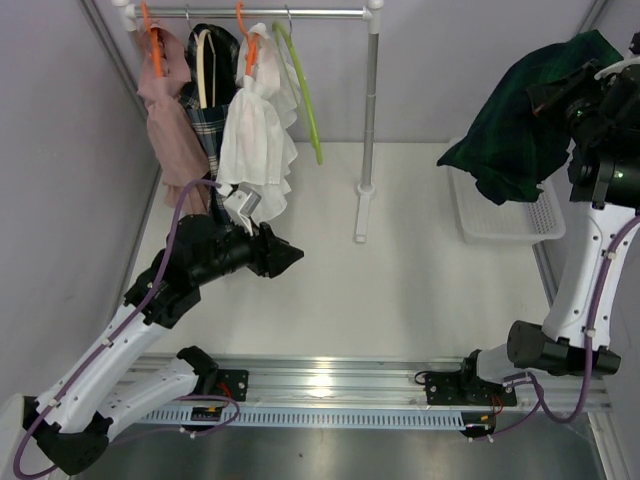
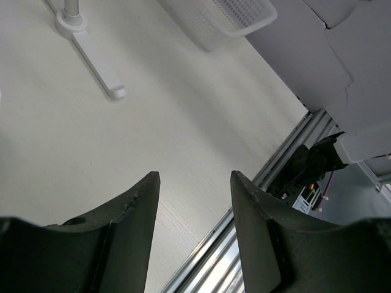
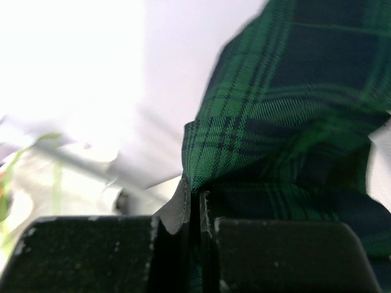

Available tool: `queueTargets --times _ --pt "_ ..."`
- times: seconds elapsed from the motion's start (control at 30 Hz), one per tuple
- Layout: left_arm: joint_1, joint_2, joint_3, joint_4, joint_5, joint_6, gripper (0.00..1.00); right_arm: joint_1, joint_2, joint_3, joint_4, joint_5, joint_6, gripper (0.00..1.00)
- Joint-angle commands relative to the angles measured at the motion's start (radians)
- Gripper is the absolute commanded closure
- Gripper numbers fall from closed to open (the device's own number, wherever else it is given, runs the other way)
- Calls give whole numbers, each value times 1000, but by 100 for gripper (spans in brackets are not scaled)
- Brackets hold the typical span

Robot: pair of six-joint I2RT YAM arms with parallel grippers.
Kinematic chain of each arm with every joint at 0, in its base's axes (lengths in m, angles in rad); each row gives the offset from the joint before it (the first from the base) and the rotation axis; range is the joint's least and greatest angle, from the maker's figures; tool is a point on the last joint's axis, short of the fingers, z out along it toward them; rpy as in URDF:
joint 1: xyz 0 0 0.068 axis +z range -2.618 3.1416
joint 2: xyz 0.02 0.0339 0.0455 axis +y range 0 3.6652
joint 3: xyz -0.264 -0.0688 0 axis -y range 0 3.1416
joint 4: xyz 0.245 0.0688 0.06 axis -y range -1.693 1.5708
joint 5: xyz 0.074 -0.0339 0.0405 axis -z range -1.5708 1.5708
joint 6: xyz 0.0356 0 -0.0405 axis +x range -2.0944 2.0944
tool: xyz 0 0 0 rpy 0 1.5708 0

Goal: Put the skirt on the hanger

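The skirt (image 1: 515, 130) is dark green plaid and hangs in the air at the far right, above the white basket. My right gripper (image 3: 197, 201) is shut on a fold of the skirt (image 3: 293, 91); in the top view that gripper is plainly visible to the right of the cloth. An empty green hanger (image 1: 303, 95) hangs on the rack's rail at the back, to the right of the white garment. My left gripper (image 1: 296, 258) is open and holds nothing. It hovers over the table below the hung clothes, pointing right. In the left wrist view the left gripper (image 2: 194, 177) has only bare table and the metal rail between its fingers.
The rack (image 1: 370, 120) holds a pink garment (image 1: 168, 110), a dark plaid one on a cream hanger (image 1: 208, 95) and a white one (image 1: 255, 140). Its foot (image 1: 362, 215) rests mid-table. A white basket (image 1: 505, 225) sits under the skirt. The metal rail (image 1: 340, 375) runs along the near edge.
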Motion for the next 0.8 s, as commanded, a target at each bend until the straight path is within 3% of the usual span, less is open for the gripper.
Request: queueTargets --times 0.0,0.1,0.23,0.37,0.47,0.6,0.7,0.73,0.77 --pt "-8 -16 -4 58 -5 -19 45 101 -86 -28 64 -107 20 100" --pt "-7 -24 -4 57 -11 -21 45 201 -127 -152 53 -72 20 100" --pt "-8 -32 3 52 -21 -21 45 483 -218 -391 76 54 40 100" --pt "-8 -42 10 35 -28 -21 44 678 -273 -626 127 108 78 100" --pt "-8 -49 18 28 -36 -19 44 752 -298 -768 159 119 80 100" --pt "-7 -55 7 29 -34 -24 44 705 -287 -932 176 54 91 97" --pt "-7 -47 -14 35 -36 -32 44 692 -224 -999 158 111 75 81" --pt "-8 -44 -34 37 -43 -36 44 697 -203 -1001 141 140 66 65" --pt "-8 -38 -40 37 -51 -39 44 701 -183 -1003 128 174 51 58"
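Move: The right gripper has the green plaid skirt pinched high above the basket. The skirt's spot on the open table between the arms lies about 26 cm left, 8 cm back and 48 cm below that gripper. The rack foot is some 13 cm ahead and 31 cm left of it, the empty basket roughly 14 cm ahead and 6 cm right, both far below. From the left gripper the table spot is about 12 cm ahead, 23 cm right and 27 cm down. Sweep the right gripper fast to the left with the skirt trailing from the fingers, then drop it steeply, some 33 cm down in all, about 25 cm left and 12 cm back from the basket to the table in front of the rack foot. Turn the wrist counter-clockwise and tip the fingers down about 40 degrees; near the end ease back a little to the right and start opening the fingers. ##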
